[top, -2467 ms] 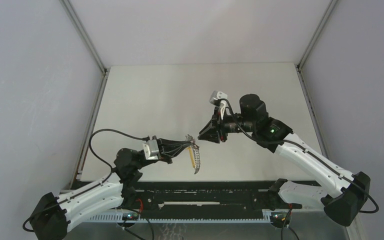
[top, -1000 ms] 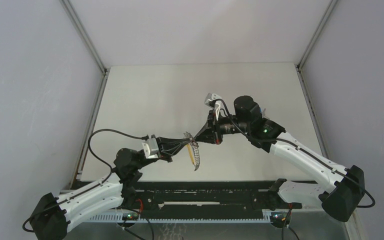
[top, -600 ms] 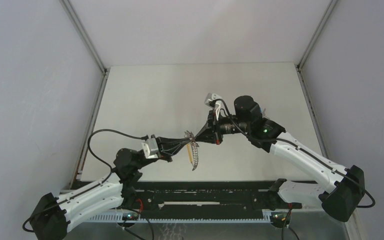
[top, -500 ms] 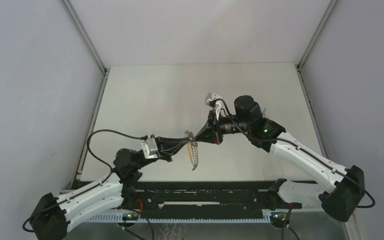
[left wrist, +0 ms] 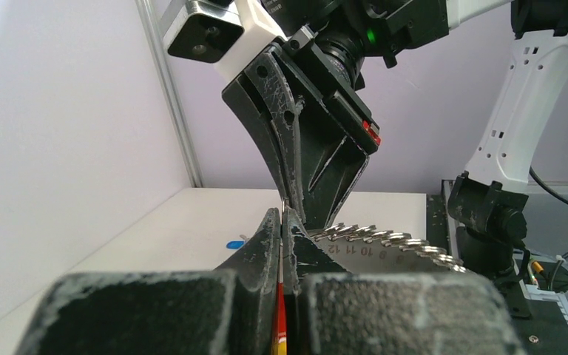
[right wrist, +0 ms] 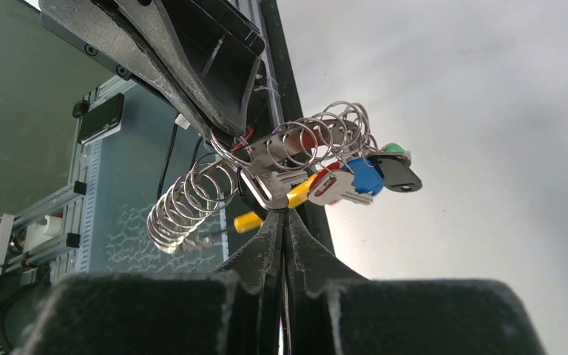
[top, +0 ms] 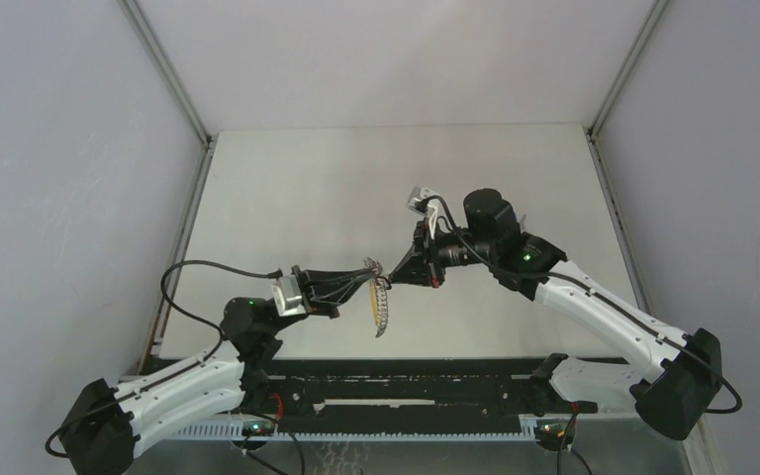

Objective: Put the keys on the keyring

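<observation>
The keyring (top: 381, 312) is a curved numbered metal strip (left wrist: 392, 244) carrying several wire rings (right wrist: 192, 200), held in the air above the near part of the table. My left gripper (top: 364, 284) is shut on its edge (left wrist: 282, 214). Keys with blue, black, red and yellow heads (right wrist: 362, 177) hang bunched from the rings. My right gripper (top: 393, 276) comes in from the right, tip to tip with the left one. It is shut (right wrist: 282, 212) on a flat slotted silver piece of the bunch that looks like a key. A small blue-headed key (left wrist: 234, 243) lies on the table.
The white table (top: 356, 188) is walled by grey panels on the left, back and right. A black rail with the arm bases (top: 406, 391) runs along the near edge. Both arms meet near the table's middle front.
The right gripper moved left to the keyring and closed on the bunch. In the last half second the left gripper and keyring shifted slightly left.
</observation>
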`<state>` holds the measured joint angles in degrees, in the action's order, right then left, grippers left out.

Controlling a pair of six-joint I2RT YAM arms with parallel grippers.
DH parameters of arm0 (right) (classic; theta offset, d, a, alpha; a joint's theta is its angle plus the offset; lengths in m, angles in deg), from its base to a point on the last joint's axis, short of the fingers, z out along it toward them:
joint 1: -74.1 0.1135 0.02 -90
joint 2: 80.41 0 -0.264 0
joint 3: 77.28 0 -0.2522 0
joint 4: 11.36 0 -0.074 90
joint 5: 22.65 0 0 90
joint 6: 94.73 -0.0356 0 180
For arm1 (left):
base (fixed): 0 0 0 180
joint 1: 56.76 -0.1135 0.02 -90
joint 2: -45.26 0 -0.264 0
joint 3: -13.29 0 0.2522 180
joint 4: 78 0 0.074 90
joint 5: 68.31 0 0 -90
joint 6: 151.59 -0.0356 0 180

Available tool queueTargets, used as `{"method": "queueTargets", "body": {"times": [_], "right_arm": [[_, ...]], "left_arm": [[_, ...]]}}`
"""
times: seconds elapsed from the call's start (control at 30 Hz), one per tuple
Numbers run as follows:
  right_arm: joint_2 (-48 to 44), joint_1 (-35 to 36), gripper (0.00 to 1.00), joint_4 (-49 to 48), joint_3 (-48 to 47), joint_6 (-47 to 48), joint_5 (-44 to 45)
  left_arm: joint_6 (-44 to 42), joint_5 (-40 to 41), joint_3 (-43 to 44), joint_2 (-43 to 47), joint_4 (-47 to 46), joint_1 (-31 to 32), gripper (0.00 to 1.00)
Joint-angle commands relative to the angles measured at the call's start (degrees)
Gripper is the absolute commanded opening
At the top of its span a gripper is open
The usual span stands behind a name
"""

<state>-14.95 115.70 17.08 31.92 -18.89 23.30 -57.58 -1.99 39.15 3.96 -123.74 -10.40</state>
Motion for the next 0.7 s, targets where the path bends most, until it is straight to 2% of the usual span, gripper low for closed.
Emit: {"method": "queueTargets", "body": {"times": [0.0,0.13,0.23,0.5,0.67], "right_arm": [[-2.7,-0.1,0.00,-0.5,-1.3,2.8,0.3],[-5.8,-0.1,0.12,-1.0,-0.8,5.8,0.0],[-7.0,0.0,0.16,-1.5,-0.8,8.5,-0.9],[-9.7,0.2,0.22,-2.4,-0.8,23.2,-1.4],[-8.2,0.2,0.25,-6.1,-0.8,25.6,-3.2]], "left_arm": [[1.1,0.8,0.1,0.0,-6.2,0.2,0.00],[1.2,1.0,-0.1,0.2,-6.4,0.2,0.00],[2.3,0.6,-0.1,-0.6,-8.0,0.2,0.00],[5.4,-1.0,-0.5,-2.9,-11.9,0.2,0.00],[6.7,-1.3,-0.8,-3.7,-13.8,0.2,0.00]]}}
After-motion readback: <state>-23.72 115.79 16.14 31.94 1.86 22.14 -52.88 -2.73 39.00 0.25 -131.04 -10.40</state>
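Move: The silver key is right at the shut tips of the right hand, about 1 cm to its left and 1 cm above. The left fingertips, gripping the keyring, are roughly 4 cm to the right hand's left and 2 cm higher. From the right hand, the coiled keyring's middle lies some 4 cm back and 3 cm left, about level; the blue tag is about 3 cm ahead and 5 cm left. From the left hand, the silver key lies about 3 cm right, 1 cm back and 1 cm below. The right fingertips come free of the silver key, opening about a quarter, and the hand backs off from the keyring: up about 4.5 cm and some 2 cm to the right, while rolling nearly 30 degrees about its finger line, front side rising. The left hand keeps its pinch on the keyring, rising about 1 cm. ##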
